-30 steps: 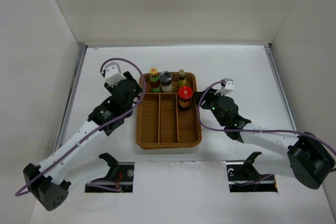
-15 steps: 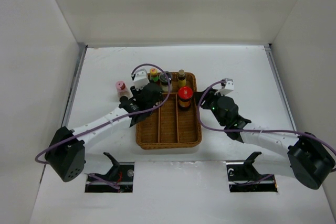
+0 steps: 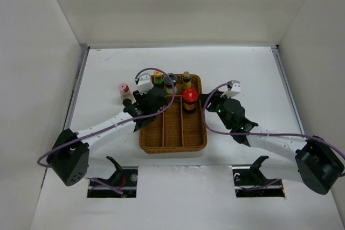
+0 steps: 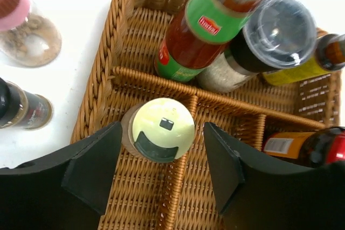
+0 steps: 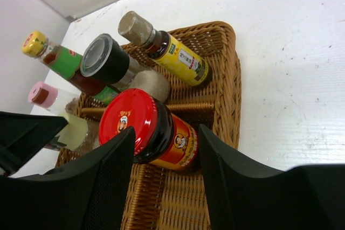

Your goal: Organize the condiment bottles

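A pale-yellow-capped bottle (image 4: 163,129) stands upright in the left lane of the brown wicker tray (image 4: 108,74). My left gripper (image 4: 163,136) hangs open over it, the right finger well clear. Along the tray's back row stand a yellow-capped red-sauce bottle (image 3: 157,74), a grey-lidded jar (image 3: 171,77) and a tan-capped bottle (image 3: 186,75). My right gripper (image 5: 167,133) hangs half open by the red-lidded jar (image 5: 126,122), which rests in the tray's right lane. A pink-capped jar (image 3: 124,88) and a dark bottle (image 4: 21,109) stand on the table left of the tray.
The tray (image 3: 172,133) has three long lanes in front of its back row. The pen's white walls rise at the left, back and right. Both arm bases sit at the near edge, with purple cables looping above the arms.
My left arm swung right from the table beside the tray to over the tray's left lane, uncovering the pink-capped jar. The right arm and red-lidded jar have not moved.
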Robot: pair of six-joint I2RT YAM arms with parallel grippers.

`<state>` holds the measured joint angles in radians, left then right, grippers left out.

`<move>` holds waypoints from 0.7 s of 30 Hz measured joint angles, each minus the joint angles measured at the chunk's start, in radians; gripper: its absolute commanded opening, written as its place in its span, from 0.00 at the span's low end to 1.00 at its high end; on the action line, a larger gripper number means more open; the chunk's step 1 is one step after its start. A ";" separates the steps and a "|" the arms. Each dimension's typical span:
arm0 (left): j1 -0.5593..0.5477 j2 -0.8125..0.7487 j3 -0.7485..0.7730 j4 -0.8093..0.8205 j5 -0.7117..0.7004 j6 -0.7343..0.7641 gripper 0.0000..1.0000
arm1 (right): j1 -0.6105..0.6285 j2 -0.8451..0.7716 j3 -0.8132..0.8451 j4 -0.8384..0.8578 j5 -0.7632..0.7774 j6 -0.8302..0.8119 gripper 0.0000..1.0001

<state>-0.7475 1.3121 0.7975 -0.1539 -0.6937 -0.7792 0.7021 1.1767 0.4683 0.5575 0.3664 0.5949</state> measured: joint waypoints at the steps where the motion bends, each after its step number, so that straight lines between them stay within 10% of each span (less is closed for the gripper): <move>1: 0.000 -0.011 -0.001 0.000 -0.001 0.004 0.61 | -0.001 0.000 0.000 0.000 0.000 0.000 0.55; 10: 0.071 -0.238 -0.012 0.068 -0.070 0.095 0.62 | -0.002 0.000 0.000 0.000 0.002 -0.001 0.55; 21: 0.348 -0.144 -0.013 -0.010 -0.001 0.064 0.61 | -0.002 0.003 0.000 0.000 0.002 -0.002 0.56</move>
<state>-0.3992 1.1683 0.7849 -0.1642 -0.6945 -0.7147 0.7006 1.1801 0.4683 0.5571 0.3683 0.5934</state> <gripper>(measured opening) 0.616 0.560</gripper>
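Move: The pink-capped bottle I want next stands outside the basket, about 13 cm to the left of my left hand and 6 cm ahead, its middle some 3 cm lower. The black-capped bottle is 11 cm left and 1 cm back, 5 cm lower. The pale-capped bottle stands between my already open fingers, its middle 3 cm below; the red sauce bottle is 8 cm ahead and 1 cm right, level. From my right hand, the pink-capped bottle is about 34 cm left, 5 cm ahead, 7 cm lower. I lift my left hand straight off the pale-capped bottle by some 8 cm, then swing it about 13 cm left and a little forward, out over the basket's left wall towards the pink-capped bottle, sinking about half the lift again on the way. The wrist tips up during the rise and mostly levels back, turning nearly 20 degrees counter-clockwise; the fingers stay open and touch nothing yet. ##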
